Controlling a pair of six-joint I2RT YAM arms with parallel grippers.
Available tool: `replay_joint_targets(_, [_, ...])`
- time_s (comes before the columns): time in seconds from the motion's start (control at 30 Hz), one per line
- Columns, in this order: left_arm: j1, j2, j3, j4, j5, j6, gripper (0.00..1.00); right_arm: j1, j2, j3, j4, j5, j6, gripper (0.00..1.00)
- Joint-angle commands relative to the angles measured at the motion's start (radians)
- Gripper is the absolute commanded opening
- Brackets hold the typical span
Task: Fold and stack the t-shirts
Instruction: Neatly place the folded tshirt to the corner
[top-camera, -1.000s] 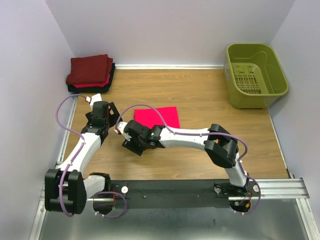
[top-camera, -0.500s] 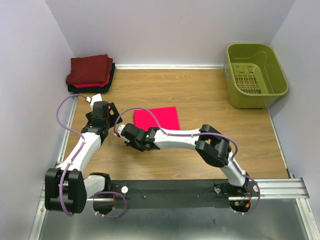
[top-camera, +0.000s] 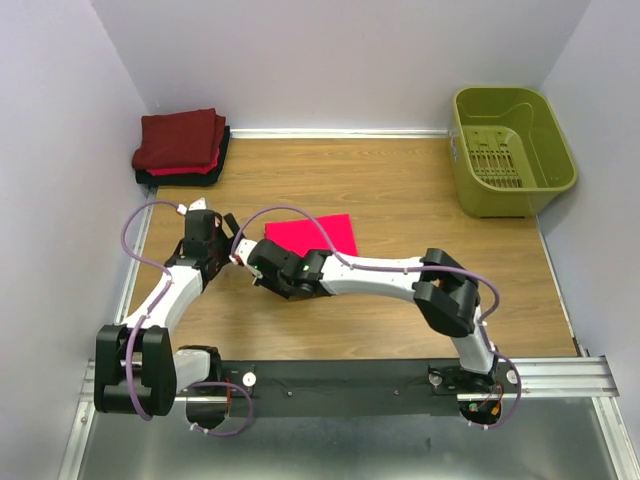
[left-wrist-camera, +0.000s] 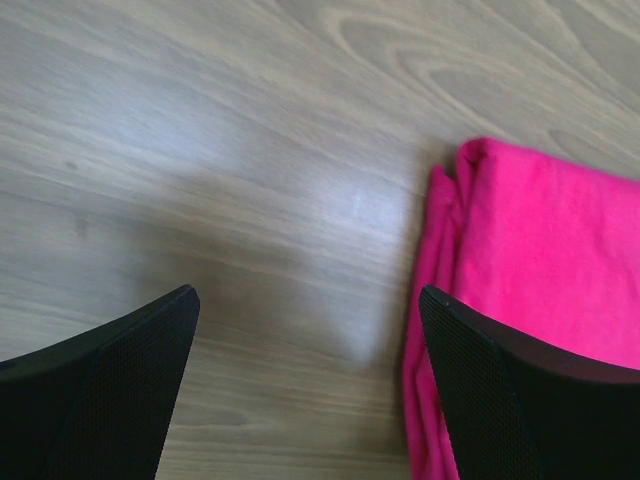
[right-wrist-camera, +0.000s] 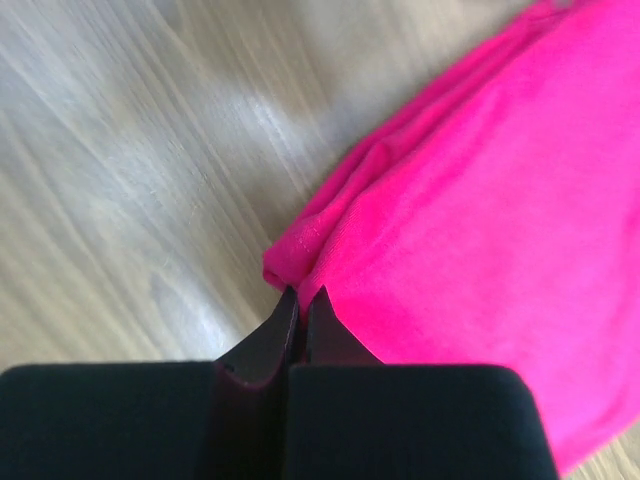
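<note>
A folded bright pink-red t-shirt (top-camera: 322, 234) (left-wrist-camera: 545, 260) (right-wrist-camera: 480, 200) lies flat on the wooden table, left of centre. My right gripper (top-camera: 262, 256) (right-wrist-camera: 302, 292) is at its near left corner, shut on a pinch of the cloth's edge. My left gripper (top-camera: 213, 226) (left-wrist-camera: 305, 295) hovers low over bare wood just left of the shirt. It is open, with its right finger (left-wrist-camera: 510, 400) over the shirt's left border and nothing between the jaws. A stack of folded dark maroon, red and black t-shirts (top-camera: 181, 146) sits at the far left corner.
An olive-green plastic basket (top-camera: 512, 150) stands at the far right against the wall. White walls close the table on the left, back and right. The arms' mounting rail (top-camera: 350, 380) runs along the near edge.
My right gripper has gone from open to shut on the pink shirt's corner. My left gripper has come down and shifted a little, toward the shirt's left edge.
</note>
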Motion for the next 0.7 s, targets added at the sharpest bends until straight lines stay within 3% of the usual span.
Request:
replay_joint_targets(0.0, [0.005, 0.018, -0.071, 0.103, 0.214, -0.115, 0.98, -0.013, -0.097, -0.039, 0.053, -0.031, 0.05, 0.01])
replay_joint_targets(0.2, [0.005, 0.051, -0.158, 0.276, 0.404, -0.246, 0.98, -0.032, -0.131, -0.075, 0.067, -0.047, 0.057, 0.01])
replay_joint_targets(0.67, [-0.002, 0.044, -0.275, 0.44, 0.459, -0.376, 0.98, -0.049, -0.145, -0.111, 0.101, -0.079, 0.069, 0.01])
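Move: The folded t-shirt's left edge runs about 8 cm to the right of the open left hand, 2 cm back and some 5 cm below; the shirt's middle lies about 18 cm to the right, 2 cm back. The right hand, some 10 cm back and 8 cm right of the left hand, already grips the near-left corner, the shirt's middle 8 cm ahead and 10 cm right of it. The folded stack is about 30 cm ahead and 17 cm left of the right hand. The t-shirt's near-left corner, still pinched in the right fingers, goes up about 3.5 cm and then sinks back a little. Meanwhile the left hand sweeps some 8 cm right, with about 3 cm each back and down, to the shirt's left edge, rolling some 30 degrees so that its left side drops, fingers staying wide open and reaching around the edge. ##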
